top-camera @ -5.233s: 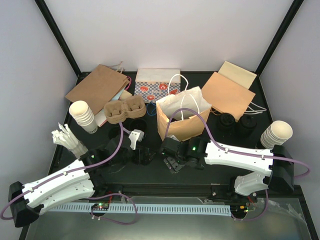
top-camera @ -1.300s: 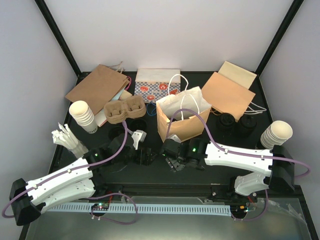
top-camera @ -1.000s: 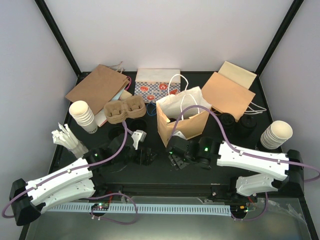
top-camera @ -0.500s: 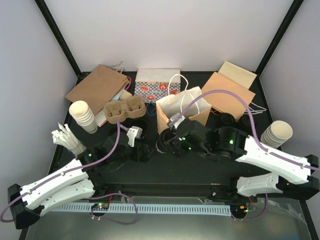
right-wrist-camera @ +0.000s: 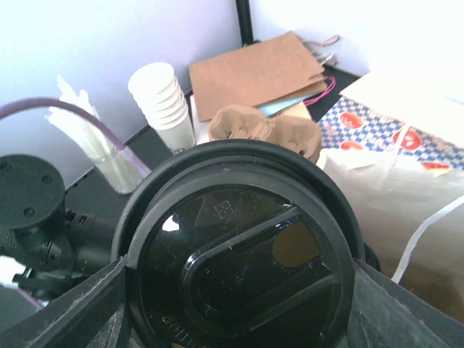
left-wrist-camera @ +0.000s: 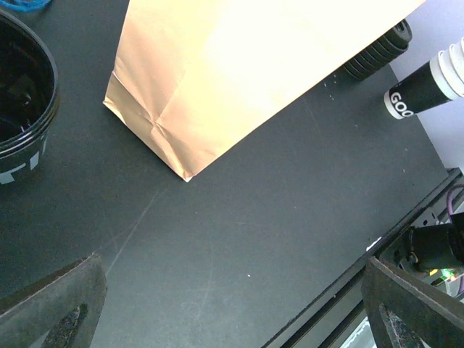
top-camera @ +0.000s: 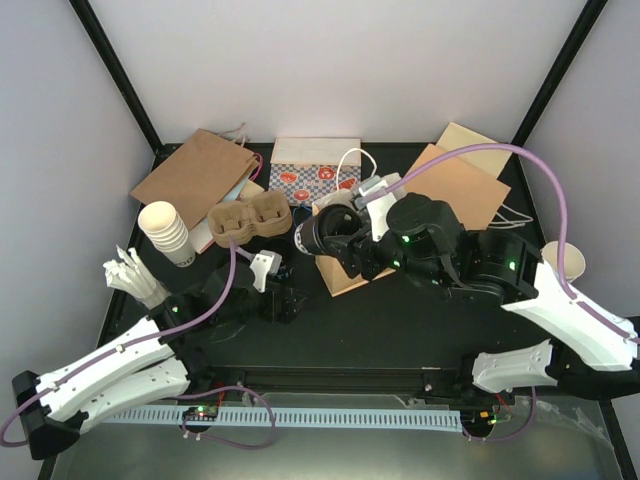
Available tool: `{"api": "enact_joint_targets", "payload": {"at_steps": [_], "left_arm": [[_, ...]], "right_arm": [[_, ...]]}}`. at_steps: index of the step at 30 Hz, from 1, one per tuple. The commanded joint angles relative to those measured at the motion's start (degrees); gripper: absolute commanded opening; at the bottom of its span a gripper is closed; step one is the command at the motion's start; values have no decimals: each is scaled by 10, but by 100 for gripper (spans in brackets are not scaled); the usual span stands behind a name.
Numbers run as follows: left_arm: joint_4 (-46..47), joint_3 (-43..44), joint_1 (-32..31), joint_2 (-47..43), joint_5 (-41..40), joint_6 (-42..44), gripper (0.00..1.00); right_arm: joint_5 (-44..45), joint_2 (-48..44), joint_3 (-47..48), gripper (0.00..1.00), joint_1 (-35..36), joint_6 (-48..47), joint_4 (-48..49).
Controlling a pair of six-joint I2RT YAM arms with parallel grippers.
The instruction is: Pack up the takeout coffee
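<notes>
My right gripper (top-camera: 338, 238) is shut on a takeout coffee (top-camera: 322, 232), a short black cup with a black lid, held on its side in the air at the left of the standing brown paper bag (top-camera: 347, 276). In the right wrist view the lid (right-wrist-camera: 239, 254) fills the lower middle of the frame, with a finger (right-wrist-camera: 87, 312) pressed against each side. My left gripper (top-camera: 276, 298) sits low over the table left of the bag, open and holding nothing. Its view shows the bag's bottom corner (left-wrist-camera: 217, 80) and another black cup (left-wrist-camera: 18, 109) at the left edge.
A brown pulp cup carrier (top-camera: 248, 220) lies behind the left gripper. Stacks of cream paper cups stand at the left (top-camera: 165, 232) and right (top-camera: 562, 258). Flat brown bags (top-camera: 195, 175) (top-camera: 460, 185) and a patterned bag (top-camera: 312, 176) lie at the back. White stirrers (top-camera: 135, 275) are at the far left.
The right arm has risen from the table in front of the bag, lifting the black-lidded cup up and back to the bag's top. The left gripper has barely moved.
</notes>
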Motion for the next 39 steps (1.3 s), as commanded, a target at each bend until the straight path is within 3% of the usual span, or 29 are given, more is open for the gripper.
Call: {"api": "enact_joint_targets", "payload": {"at_steps": [1,8,14,20,31,39], "left_arm": [[-21,34,5,-12,-17,15,99],[-45,78,12,4,-35,44,99],[-66,163,57,50,-33,105,99],[-49,255,110,135,6,166,99],[-42,392,128,297,20,245,99],[-50,431,130,351,13,272,99]], "right_arm": [[59,5,43,73,-9,-26,-4],[165,16,79,73,-37,-38,-55],[185,5,68,73,-81,-44,-68],[187,-16,44,73,-135,-44,-69],[260,-47,-8,73,-164,-47,-60],[205,-27,-43,73,-166,-41,-65]]}}
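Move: Ahead of the right hand, which already holds a lidded coffee cup, stands the open paper bag: about 14 cm forward, 5 cm right, its middle some 27 cm below. A stack of black lids is about 16 cm forward and 24 cm right. From the left hand the bag is roughly 14 cm forward, 14 cm right and 5 cm lower; an empty black cup stands about 13 cm forward, 6 cm left and 11 cm lower. Swinging the held cup about 14 cm right and 9 cm forward, the right hand carries it high towards the bag's right side, turning some 35 degrees clockwise, rising slightly and then sinking back, grip kept. The wide-open left hand reaches about 14 cm forward and 12 cm up, drifting right late, to the left rim of the bag. ##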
